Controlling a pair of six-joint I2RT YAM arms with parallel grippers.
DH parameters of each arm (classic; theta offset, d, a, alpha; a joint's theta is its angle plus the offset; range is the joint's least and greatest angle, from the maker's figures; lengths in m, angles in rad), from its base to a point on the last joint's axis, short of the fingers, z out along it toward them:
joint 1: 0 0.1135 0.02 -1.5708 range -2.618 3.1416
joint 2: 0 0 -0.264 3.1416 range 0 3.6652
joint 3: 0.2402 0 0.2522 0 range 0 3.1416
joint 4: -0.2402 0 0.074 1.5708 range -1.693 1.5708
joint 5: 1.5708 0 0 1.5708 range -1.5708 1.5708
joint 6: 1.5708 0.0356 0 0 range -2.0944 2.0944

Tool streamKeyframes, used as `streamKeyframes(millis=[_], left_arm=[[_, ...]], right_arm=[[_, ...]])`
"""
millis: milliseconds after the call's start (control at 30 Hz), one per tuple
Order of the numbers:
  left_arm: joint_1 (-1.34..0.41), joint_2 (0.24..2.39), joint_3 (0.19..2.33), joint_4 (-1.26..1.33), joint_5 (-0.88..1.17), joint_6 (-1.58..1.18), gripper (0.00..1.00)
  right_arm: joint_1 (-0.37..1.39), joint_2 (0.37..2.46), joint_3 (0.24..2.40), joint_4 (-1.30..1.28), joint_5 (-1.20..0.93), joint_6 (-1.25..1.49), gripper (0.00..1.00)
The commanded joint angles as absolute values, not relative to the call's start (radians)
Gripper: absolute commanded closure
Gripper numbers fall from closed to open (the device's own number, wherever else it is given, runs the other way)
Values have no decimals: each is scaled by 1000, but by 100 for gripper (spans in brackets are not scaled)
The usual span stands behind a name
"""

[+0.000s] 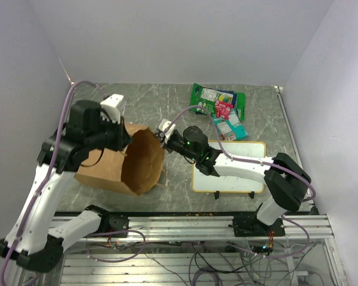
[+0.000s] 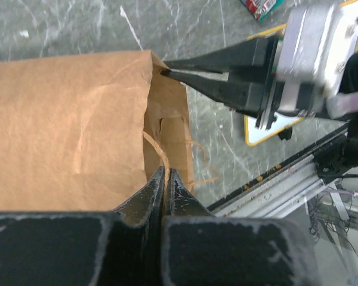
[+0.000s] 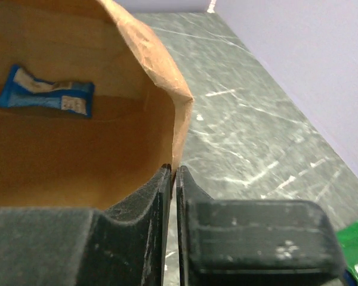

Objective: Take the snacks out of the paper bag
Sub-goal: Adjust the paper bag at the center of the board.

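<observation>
The brown paper bag (image 1: 104, 170) lies on its side, its mouth open towards the right. My left gripper (image 2: 165, 171) is shut on a string handle of the paper bag (image 2: 65, 131). My right gripper (image 3: 173, 170) is shut on the opposite rim, also seen as the right gripper (image 1: 163, 134) from above. Inside the bag (image 3: 77, 155) lies a blue packet (image 3: 45, 95). Out on the table sit a green bag (image 1: 212, 98), a pink-red packet (image 1: 224, 109) and a teal pouch (image 1: 231, 127).
A yellow-framed whiteboard (image 1: 230, 173) lies under my right arm, right of the bag. The metal rail (image 1: 191, 223) runs along the near table edge. White walls close in the back and both sides.
</observation>
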State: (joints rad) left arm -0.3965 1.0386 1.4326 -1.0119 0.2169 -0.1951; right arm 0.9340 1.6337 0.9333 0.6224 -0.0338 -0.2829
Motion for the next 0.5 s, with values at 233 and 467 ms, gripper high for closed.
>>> streamKeyframes(millis=[233, 467], left_arm=[[-399, 787, 1250, -1030, 70, -447, 93], [-399, 787, 1273, -1017, 81, -503, 93]], right_arm=[[1021, 1397, 875, 371, -149, -419, 47], [1060, 1280, 859, 234, -256, -526, 38]])
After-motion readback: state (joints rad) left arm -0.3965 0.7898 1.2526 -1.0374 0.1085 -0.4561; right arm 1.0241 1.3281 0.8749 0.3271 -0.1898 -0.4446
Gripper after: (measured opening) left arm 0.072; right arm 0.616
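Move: My right fingertips have the rim corner at the paper bag's mouth between them. The bag's middle lies some 13 cm to the left of that hand, 8 cm back and 9 cm lower. From it, the whiteboard is about 28 cm right and 6 cm back, and the snack pile 27 cm right and 20 cm out, both 20 cm below. From my left hand, shut on the bag's handle, the bag's middle is level ahead, 4 cm left and some 19 cm down. I open my right fingers well past half and let the rim corner go, drawing that hand back about 9 cm and, late on, up some 4 cm, turning it some 15 degrees counter-clockwise. My left hand keeps its grip on the handle and draws the bag back and to the left, sinking slightly, nearly all of it early on, while swinging counter-clockwise as well. ##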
